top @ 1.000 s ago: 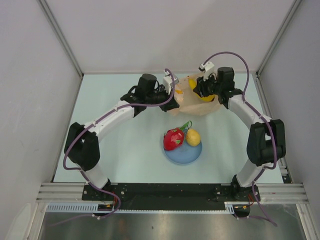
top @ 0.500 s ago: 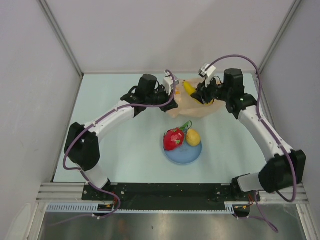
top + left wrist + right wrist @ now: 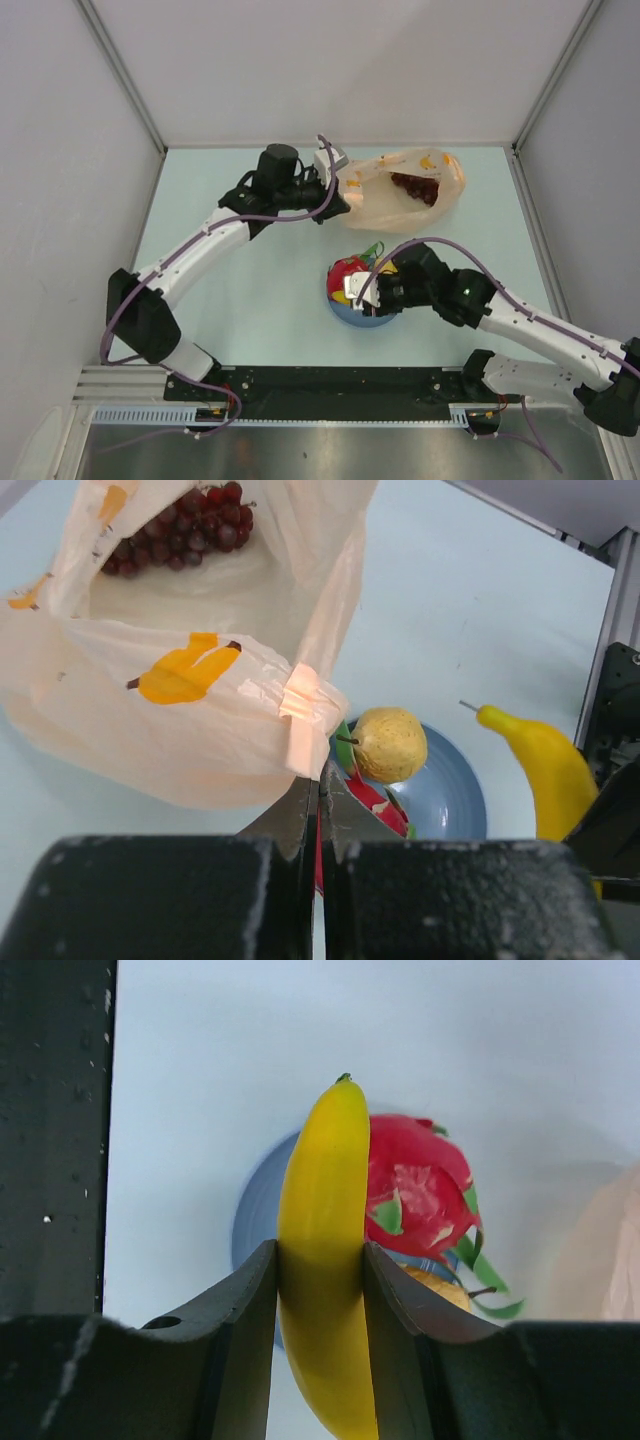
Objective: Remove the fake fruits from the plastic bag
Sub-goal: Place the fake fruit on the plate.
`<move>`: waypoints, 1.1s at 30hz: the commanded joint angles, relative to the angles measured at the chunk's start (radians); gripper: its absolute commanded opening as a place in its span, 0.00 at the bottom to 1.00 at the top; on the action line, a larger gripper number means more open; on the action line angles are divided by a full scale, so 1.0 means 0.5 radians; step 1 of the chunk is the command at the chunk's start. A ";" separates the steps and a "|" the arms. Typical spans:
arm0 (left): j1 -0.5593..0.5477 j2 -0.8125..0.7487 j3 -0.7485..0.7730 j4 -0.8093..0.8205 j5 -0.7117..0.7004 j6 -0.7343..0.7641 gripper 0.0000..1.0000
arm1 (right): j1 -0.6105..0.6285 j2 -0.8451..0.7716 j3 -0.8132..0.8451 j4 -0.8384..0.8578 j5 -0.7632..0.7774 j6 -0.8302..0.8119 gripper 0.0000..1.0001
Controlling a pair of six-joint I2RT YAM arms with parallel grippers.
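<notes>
The peach-orange plastic bag [image 3: 405,190] lies at the back of the table, its mouth facing up. My left gripper [image 3: 337,196] is shut on the bag's rim [image 3: 305,695] and holds it up. A dark purple grape bunch [image 3: 180,530] lies inside the bag. My right gripper [image 3: 320,1260] is shut on the yellow banana [image 3: 322,1180] and hangs well above the blue plate [image 3: 343,310]. On the plate rest the red-pink dragon fruit [image 3: 415,1190] and the yellow-orange roundish fruit [image 3: 390,745]. In the top view the right gripper [image 3: 362,290] hides most of the plate.
Grey walls stand along the left, back and right of the table. The right arm's forearm [image 3: 520,325] stretches across the near right. The left arm [image 3: 215,235] crosses the left half. A metal rail [image 3: 340,385] runs along the near edge.
My right gripper has carried the banana from the bag at the back down to above the plate. The bag's mouth now gapes wider and the grapes show. The left arm shifted slightly left.
</notes>
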 commanded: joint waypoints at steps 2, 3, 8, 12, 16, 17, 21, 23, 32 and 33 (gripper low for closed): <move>-0.006 -0.324 -0.105 0.062 0.099 -0.026 0.00 | 0.122 0.026 -0.047 0.038 0.529 0.071 0.02; -0.006 -0.416 -0.178 0.081 0.102 -0.039 0.00 | 0.147 0.035 -0.063 0.059 0.563 0.068 0.00; -0.006 -0.613 -0.296 0.060 0.053 0.025 0.00 | 0.447 0.084 -0.237 0.308 0.830 0.125 0.00; -0.006 -0.677 -0.329 -0.002 0.050 0.075 0.00 | 0.586 0.078 -0.382 0.547 0.944 0.202 0.00; 0.003 -0.726 -0.381 0.010 0.041 0.069 0.00 | 0.641 0.134 -0.459 0.780 1.055 0.353 0.00; 0.003 -0.723 -0.394 0.004 0.047 0.069 0.00 | 0.644 0.146 -0.480 0.808 1.046 0.371 0.00; 0.006 -0.736 -0.437 0.019 0.062 0.044 0.00 | 0.650 0.100 -0.685 0.980 1.048 0.393 0.00; 0.015 -0.751 -0.467 0.023 0.065 0.035 0.00 | 0.650 0.081 -0.728 1.023 1.061 0.420 0.00; 0.049 -0.785 -0.544 0.016 0.081 0.020 0.00 | 0.650 0.066 -0.885 1.253 1.052 0.371 0.00; 0.052 -0.782 -0.550 0.026 0.087 0.017 0.00 | 0.647 0.069 -0.888 1.256 1.042 0.374 0.00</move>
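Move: The right hand holds the banana roughly 17 cm above the plate, whose middle lies about 5 cm ahead and 2 cm to its left. The dragon fruit on the plate is some 9 cm ahead and 6 cm left of that hand, 15 cm lower; the pear about 11 cm ahead, 3 cm right and 15 cm lower. From the left hand, the plate is roughly 11 cm back, 6 cm right and 24 cm down. Down towards the near side of the plate goes the right hand, sinking some 10 cm with the banana still pinched, stem up, and turning about 10 degrees clockwise. Meanwhile the left hand, shut on the bag's edge, draws it back and left by about 7 and 5 cm, rising 6 cm before sinking by more than half of that. ##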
